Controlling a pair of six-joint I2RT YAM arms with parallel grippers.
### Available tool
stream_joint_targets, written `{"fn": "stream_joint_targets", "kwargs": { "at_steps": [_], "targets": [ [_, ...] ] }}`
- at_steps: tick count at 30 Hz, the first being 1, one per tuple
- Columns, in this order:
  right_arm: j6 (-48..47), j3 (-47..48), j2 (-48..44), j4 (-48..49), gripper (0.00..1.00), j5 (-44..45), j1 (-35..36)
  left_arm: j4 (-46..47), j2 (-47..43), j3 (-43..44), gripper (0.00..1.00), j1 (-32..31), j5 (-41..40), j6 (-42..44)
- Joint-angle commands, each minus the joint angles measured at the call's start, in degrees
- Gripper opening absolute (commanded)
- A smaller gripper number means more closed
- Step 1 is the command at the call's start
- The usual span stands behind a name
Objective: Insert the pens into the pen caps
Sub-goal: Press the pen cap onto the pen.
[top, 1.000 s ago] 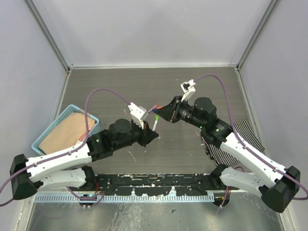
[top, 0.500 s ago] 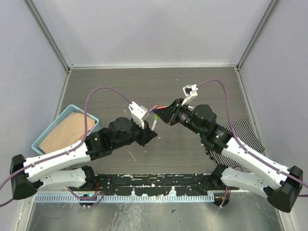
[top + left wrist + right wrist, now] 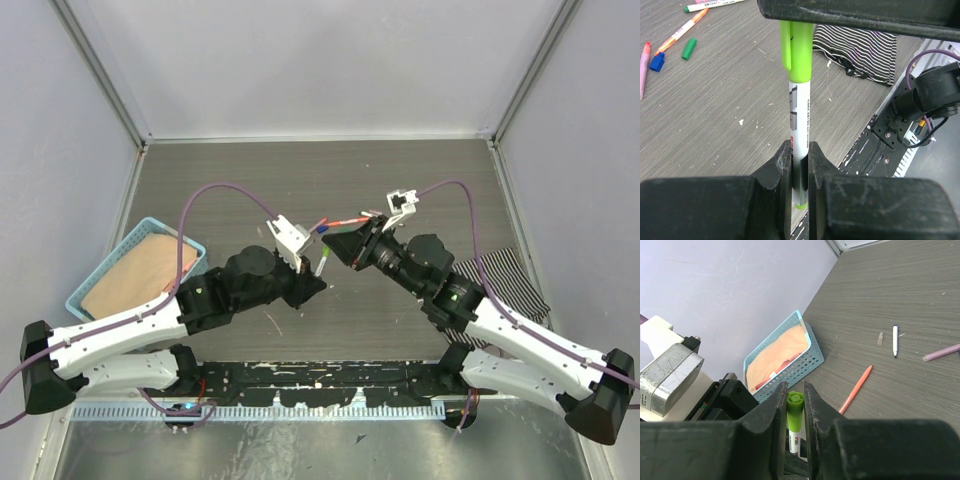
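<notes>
A white-barrelled pen (image 3: 800, 125) stands upright in my left gripper (image 3: 800, 150), which is shut on its lower barrel. A green pen cap (image 3: 796, 52) sits on the pen's top end. My right gripper (image 3: 795, 390) is shut on that green cap (image 3: 795, 412) from the opposite side. In the top view the two grippers meet over the table's middle, left gripper (image 3: 316, 278) below and right gripper (image 3: 330, 243) above, with the pen (image 3: 322, 262) between them. Loose on the table lie an orange pen (image 3: 856, 389), a dark-tipped white pen (image 3: 895, 340), a pink pen (image 3: 941, 352), a green cap (image 3: 689, 48) and a blue cap (image 3: 657, 61).
A blue basket (image 3: 160, 222) holding a tan cloth and a red pen sits at the left. A striped cloth (image 3: 515, 275) lies under the right arm. More pens (image 3: 348, 220) lie just behind the grippers. Grey walls close in the table on three sides.
The right arm's wrist and forearm have swung lower and to the right while its fingers stayed at the green cap. The left arm and pen have hardly moved.
</notes>
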Motion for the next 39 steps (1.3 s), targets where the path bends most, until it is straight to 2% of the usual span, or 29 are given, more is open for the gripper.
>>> {"fn": "stream_joint_targets", "kwargs": {
  "at_steps": [1,14,21,27,32,39],
  "targets": [
    [0.9,-4.4,1.0,-14.6,0.01,-8.7,4.0,21.0,-2.9,6.7,0.00,0.9,-3.5,1.2],
    [-3.3,6.0,0.5,-18.3,0.01,1.9,4.0,18.0,-3.6,3.5,0.00,0.9,-2.3,0.3],
    [-1.5,7.3,-1.6,-14.0,0.15,6.4,4.0,17.2,-4.3,0.8,0.00,0.9,-0.6,-0.9],
    [-3.2,8.5,-4.5,-15.9,0.31,11.2,4.0,13.6,-3.8,0.5,0.00,0.9,-2.4,-1.5],
    [-4.0,7.7,-6.6,-17.0,0.44,10.8,4.0,12.8,-3.7,-1.0,0.00,0.9,-2.8,-1.7],
    [-5.4,6.6,-8.9,-22.2,0.53,14.5,4.0,10.2,-4.6,-2.7,0.00,0.9,-1.9,-0.6]
  ]
}}
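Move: Between the right fingertips sits the light-green pen cap, already on the white pen that the left hand grips near its tail. The pen's middle is roughly 4 cm below the right hand, 2 cm back and 1 cm left. From the left hand the cap is about 7 cm up, 4 cm ahead and 2 cm right. On the table, some 29 cm below the right hand, the blue cap lies 15 cm ahead and 1 cm left, the dark-green cap 14 cm ahead and 4 cm right. Rising together with the capped pen between them, both hands climb, the right about 4 cm with its pinch on the cap kept; then the right fingers open to about half, let go, and draw off to the right and down, slightly back. The left keeps its grip, lifting about 5 cm in all, its fingers tipping up some 10 degrees. ##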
